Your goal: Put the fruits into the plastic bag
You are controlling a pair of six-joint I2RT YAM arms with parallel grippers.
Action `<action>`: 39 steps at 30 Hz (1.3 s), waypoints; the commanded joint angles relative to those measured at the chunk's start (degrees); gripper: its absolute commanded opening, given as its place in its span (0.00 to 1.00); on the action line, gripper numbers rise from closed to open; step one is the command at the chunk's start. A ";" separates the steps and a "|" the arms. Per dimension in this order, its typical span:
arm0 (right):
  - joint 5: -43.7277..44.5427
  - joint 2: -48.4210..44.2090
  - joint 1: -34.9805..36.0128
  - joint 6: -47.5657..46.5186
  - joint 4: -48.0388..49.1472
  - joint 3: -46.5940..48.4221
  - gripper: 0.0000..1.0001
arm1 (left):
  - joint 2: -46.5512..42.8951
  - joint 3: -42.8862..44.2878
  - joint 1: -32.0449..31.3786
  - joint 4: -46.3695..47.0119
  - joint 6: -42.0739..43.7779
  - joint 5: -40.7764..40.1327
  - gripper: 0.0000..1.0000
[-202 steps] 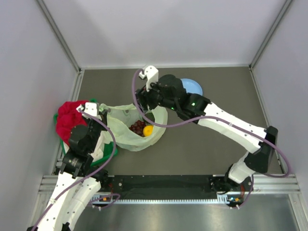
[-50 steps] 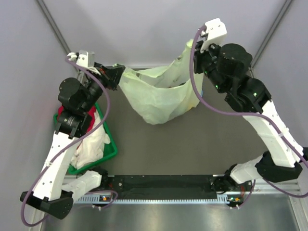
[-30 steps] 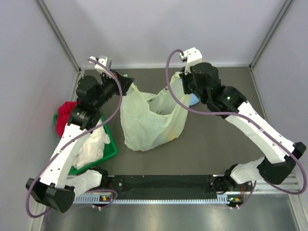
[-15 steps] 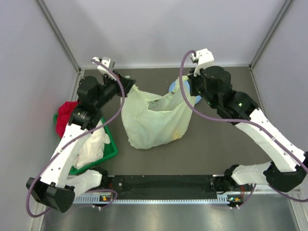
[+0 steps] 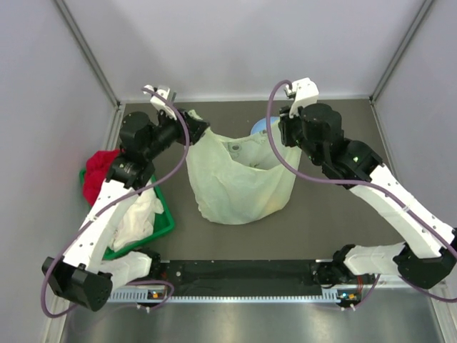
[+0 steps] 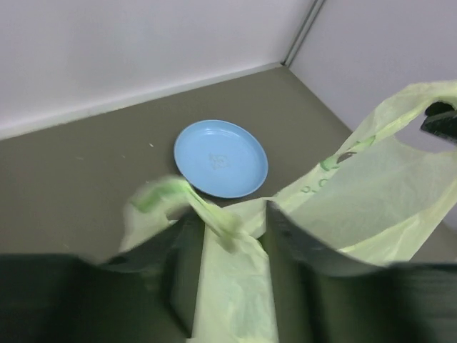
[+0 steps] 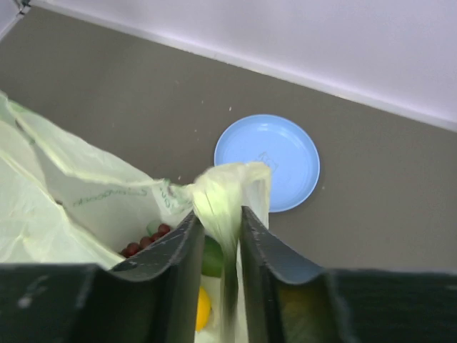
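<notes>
The pale yellow-green plastic bag (image 5: 239, 179) stands slumped on the dark table between both arms, mouth up. My left gripper (image 5: 198, 128) is at its left top corner. In the left wrist view the jaws (image 6: 228, 236) stand apart with a handle loop (image 6: 207, 211) lying loose between them. My right gripper (image 5: 284, 132) is at the right top corner, its jaws (image 7: 220, 218) parted round the other handle (image 7: 232, 189) without pinching it. Inside the bag I see dark red grapes (image 7: 146, 241), a green fruit (image 7: 212, 257) and a yellow citrus (image 7: 203, 307).
A round blue plate (image 5: 258, 128) lies on the table just behind the bag, also seen as the plate (image 6: 220, 157) and the plate (image 7: 275, 161). A green bin (image 5: 161, 225) with a red cloth (image 5: 100, 171) and white cloths (image 5: 136, 214) sits at the left.
The left gripper has gone from shut on the bag handle to parted jaws. The bag has settled wider on the table and the left handle is slipping loose.
</notes>
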 commanded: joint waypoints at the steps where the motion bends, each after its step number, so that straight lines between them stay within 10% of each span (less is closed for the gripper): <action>1: -1.87 -2.51 -0.30 1.13 1.79 -0.95 0.33 | -2.72 -1.28 0.33 1.04 0.49 1.00 0.55; 7: -4.77 -4.88 -0.30 1.66 2.14 -2.62 0.69 | -5.88 -2.16 0.24 -0.54 1.46 0.13 0.99; 18: -8.98 -9.63 -2.13 2.01 1.35 0.00 0.95 | -14.94 -4.18 0.24 -2.13 5.59 -11.47 0.99; 30: -33.95 -13.49 -39.63 12.38 3.36 -7.44 0.98 | -8.09 3.55 12.08 -11.44 3.49 -26.43 0.99; 39: -29.21 -19.65 -43.02 12.56 3.19 -16.06 0.99 | -10.20 -1.37 18.35 -12.40 -2.49 -26.76 0.99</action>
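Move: The plastic bag stands with its handles still between the two pairs of fingers, which have already begun to open; its middle is about 14 cm right of the left hand and 13 cm left of the right, some 4 cm nearer the base and 15 cm lower. The blue plate lies 24 cm straight ahead of the right hand, 28 cm down. The green tray's middle is 24 cm left of the left hand, 4 cm back, 27 cm down. The bag's handles are let go as both hands open wide, dipping slightly, then drawing back about 4 cm and rising some 3 cm. The hands then swing apart and forward again, sinking: left about 19 cm left, turning some 40 degrees counter-clockwise, right about 17 cm right, turning clockwise and rolling its left side up. ##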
